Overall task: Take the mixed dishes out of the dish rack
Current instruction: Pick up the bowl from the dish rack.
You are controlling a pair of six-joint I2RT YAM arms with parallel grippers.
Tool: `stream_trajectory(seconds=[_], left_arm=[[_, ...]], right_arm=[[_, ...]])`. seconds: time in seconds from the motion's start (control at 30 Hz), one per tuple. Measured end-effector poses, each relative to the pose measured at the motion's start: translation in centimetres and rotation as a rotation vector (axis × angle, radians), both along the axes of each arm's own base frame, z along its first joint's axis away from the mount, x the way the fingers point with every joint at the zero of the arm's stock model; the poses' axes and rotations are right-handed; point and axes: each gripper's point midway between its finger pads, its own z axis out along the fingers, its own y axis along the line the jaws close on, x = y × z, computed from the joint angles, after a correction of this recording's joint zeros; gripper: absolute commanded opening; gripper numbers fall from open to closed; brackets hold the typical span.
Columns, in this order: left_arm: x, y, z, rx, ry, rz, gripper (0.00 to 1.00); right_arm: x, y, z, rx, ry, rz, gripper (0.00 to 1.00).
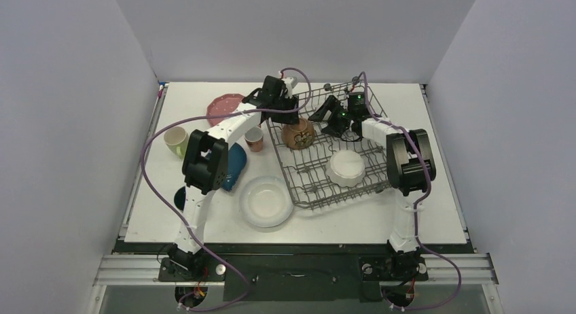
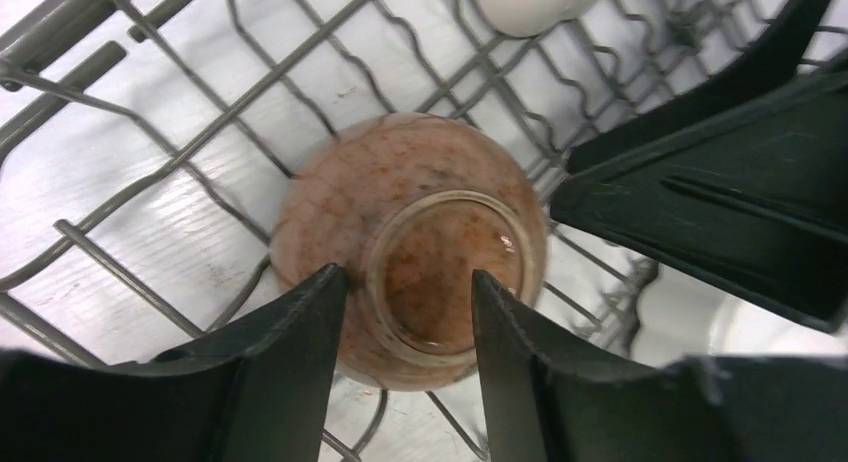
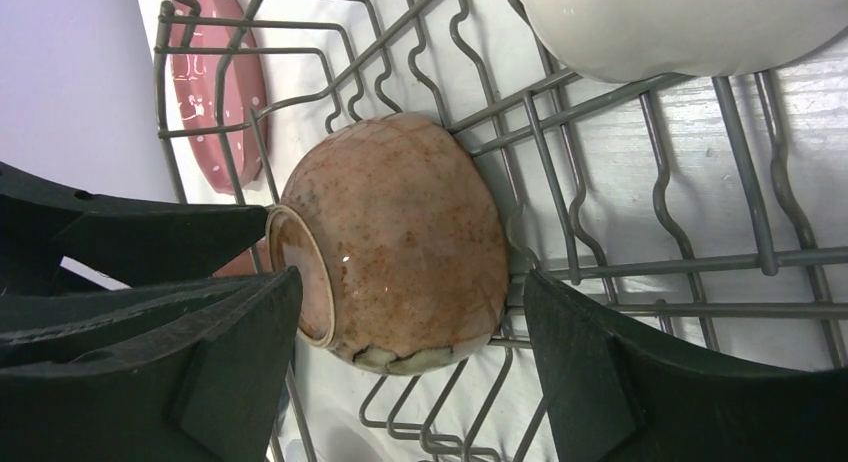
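Observation:
The dark grey dish rack point(image 1: 319, 192) holds a speckled brown bowl point(image 1: 299, 134) lying on its side and an upturned white bowl point(image 1: 346, 167). My left gripper point(image 1: 288, 114) hangs at the brown bowl point(image 2: 400, 197). Its fingers stand partly apart over the foot ring, one outside the ring and one over its hollow, with small gaps showing. My right gripper point(image 1: 333, 122) is open wide around the same brown bowl point(image 3: 400, 247). One finger is close to the foot and the other stands clear of the rim. Round the rack, a white plate point(image 1: 266, 201) and other dishes sit on the table.
Left of the rack are a pink dotted plate point(image 1: 224, 107), a light-green cup point(image 1: 176, 141), an orange cup point(image 1: 254, 138), a dark blue dish point(image 1: 236, 166) and a dark mug point(image 1: 179, 198), half hidden by the left arm. Rack prongs point(image 3: 560, 182) surround the brown bowl.

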Motion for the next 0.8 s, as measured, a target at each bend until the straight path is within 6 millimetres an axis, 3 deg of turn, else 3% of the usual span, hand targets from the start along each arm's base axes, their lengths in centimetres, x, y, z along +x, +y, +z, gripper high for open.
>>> stream_trajectory(seconds=[0.17,0.43,0.8], left_arm=[[0.1,0.9,-1.5,0.089,0.003,0.02,0.35],[0.5,1.7,-1.5,0.119,-0.004,0.043,0.23],[0.7,2.0,-1.7,0.056,0.003,0.061,0.19]], right_arm=[[-0.2,0.3,-1.4,0.019,0.042,0.004,0.78],[-0.3,1.0,-1.5,0.062,0.072,0.014,0.78],[0.1,2.2,-1.9,0.104,0.13,0.012,0.78]])
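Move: Just below and behind the left fingertips sits the brown bowl, upturned in the rack: its middle is about 3 cm back, 2 cm right and 5 cm down. From the open right hand it lies some 6 cm left, 2 cm back and 4 cm below. The small white cup stands roughly 7 cm ahead of the bowl and 8 cm right, the scalloped white bowl about 11 cm back and 15 cm right of the brown one. Closing from about half open until nearly shut, the left fingers sink about 2 cm and shift 2 cm left to pinch the rim of the brown bowl's foot ring. The right hand, fingers staying wide open, works 2 cm left and 2 cm down with a slight roll, bringing one finger over the foot and the other alongside the rim. ##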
